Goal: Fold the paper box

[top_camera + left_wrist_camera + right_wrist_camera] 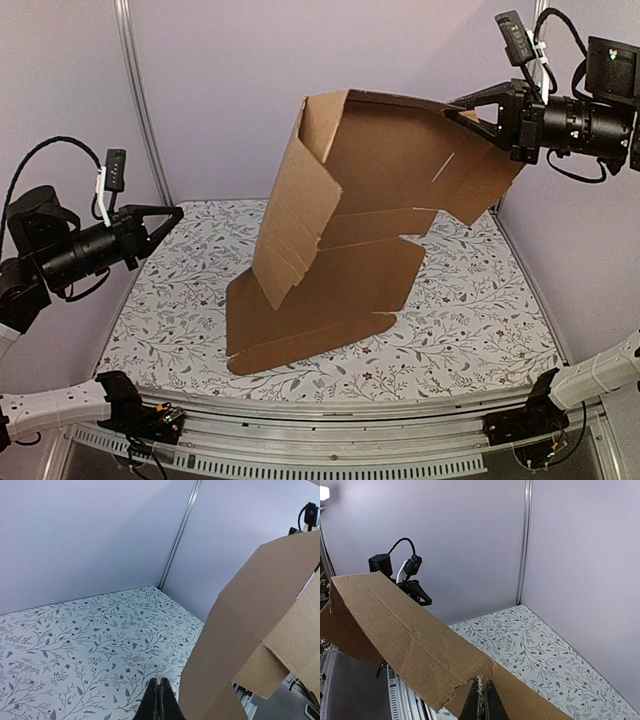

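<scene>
The paper box is a brown corrugated die-cut sheet, lifted steeply. Its low end rests on the floral table at the front centre and its top is high at the back right. My right gripper is shut on the box's top right edge; in the right wrist view the jaws pinch the cardboard. A side flap hangs down on the sheet's left. My left gripper is shut and empty, in the air left of the box. In the left wrist view its fingers are closed beside the cardboard.
Grey walls with a metal post close the back and sides. A metal rail runs along the table's near edge, with both arm bases there.
</scene>
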Robot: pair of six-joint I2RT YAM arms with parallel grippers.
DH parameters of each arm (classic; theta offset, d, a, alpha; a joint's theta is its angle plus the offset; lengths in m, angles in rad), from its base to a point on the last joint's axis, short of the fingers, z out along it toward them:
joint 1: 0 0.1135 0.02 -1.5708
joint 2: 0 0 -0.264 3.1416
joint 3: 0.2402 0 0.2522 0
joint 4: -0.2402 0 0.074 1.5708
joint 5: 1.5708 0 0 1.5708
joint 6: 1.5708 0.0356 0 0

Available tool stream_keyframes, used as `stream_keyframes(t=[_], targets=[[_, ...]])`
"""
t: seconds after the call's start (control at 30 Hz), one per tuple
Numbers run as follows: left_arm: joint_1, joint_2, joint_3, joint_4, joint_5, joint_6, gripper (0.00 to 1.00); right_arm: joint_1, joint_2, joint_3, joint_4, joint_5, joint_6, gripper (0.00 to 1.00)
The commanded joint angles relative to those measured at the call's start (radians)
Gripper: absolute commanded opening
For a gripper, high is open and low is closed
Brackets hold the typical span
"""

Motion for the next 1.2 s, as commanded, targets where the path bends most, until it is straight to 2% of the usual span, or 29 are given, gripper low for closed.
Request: stream_keyframes(t=[0.0, 0.23, 0.5, 0.63, 0.9, 1.17], targets=[[-0.004, 0.019, 0.010, 0.001, -0.024, 0.007, 0.00, 0.006, 0.017, 0.085, -0.080, 0.003, 0.067, 0.00], [-0.004, 0.079, 0.008, 0.020, -0.024, -0.003, 0.00, 0.003, 0.152, 0.106, -0.193, 0.149, 0.115, 0.00], [-0.003, 0.111, -0.017, 0.030, -0.043, -0.007, 0.00, -0.083, 0.334, 0.055, -0.191, 0.063, 0.111, 0.00], [-0.002, 0.132, -0.049, 0.041, -0.067, -0.003, 0.00, -0.091, 0.433, 0.052, -0.176, 0.090, 0.068, 0.00], [-0.002, 0.206, -0.113, 0.105, -0.095, 0.003, 0.00, -0.089, 0.490, -0.089, -0.029, 0.076, -0.049, 0.00], [0.001, 0.328, -0.175, 0.207, -0.104, -0.024, 0.00, -0.076, 0.498, -0.202, 0.071, 0.158, -0.080, 0.00]])
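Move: The right hand, high up, already grips the lid's far edge; the base panel it is lowering hangs about 5 cm ahead, 18 cm left and some 50 cm below. The lid panel's middle is roughly 6 cm ahead, 5 cm left and 12 cm below that hand. From the shut, empty left hand, the lid's left side flap is about 4 cm ahead, 16 cm right and 10 cm below, the base panel 4 cm ahead, 21 cm right and 36 cm below. Keeping its pinch on the lid's far edge, the right hand swings down some 25 cm and forward about 15 cm, drifting left too, after a tiny lift at the start, while its fingers tip from nearly level to point steeply down to the left, setting the box towards the table. The left hand, fingers still shut, comes down about 12 cm, forward and a little right towards the lid's left side flap, its wrist tipping down slightly, without a touch that can be seen. ##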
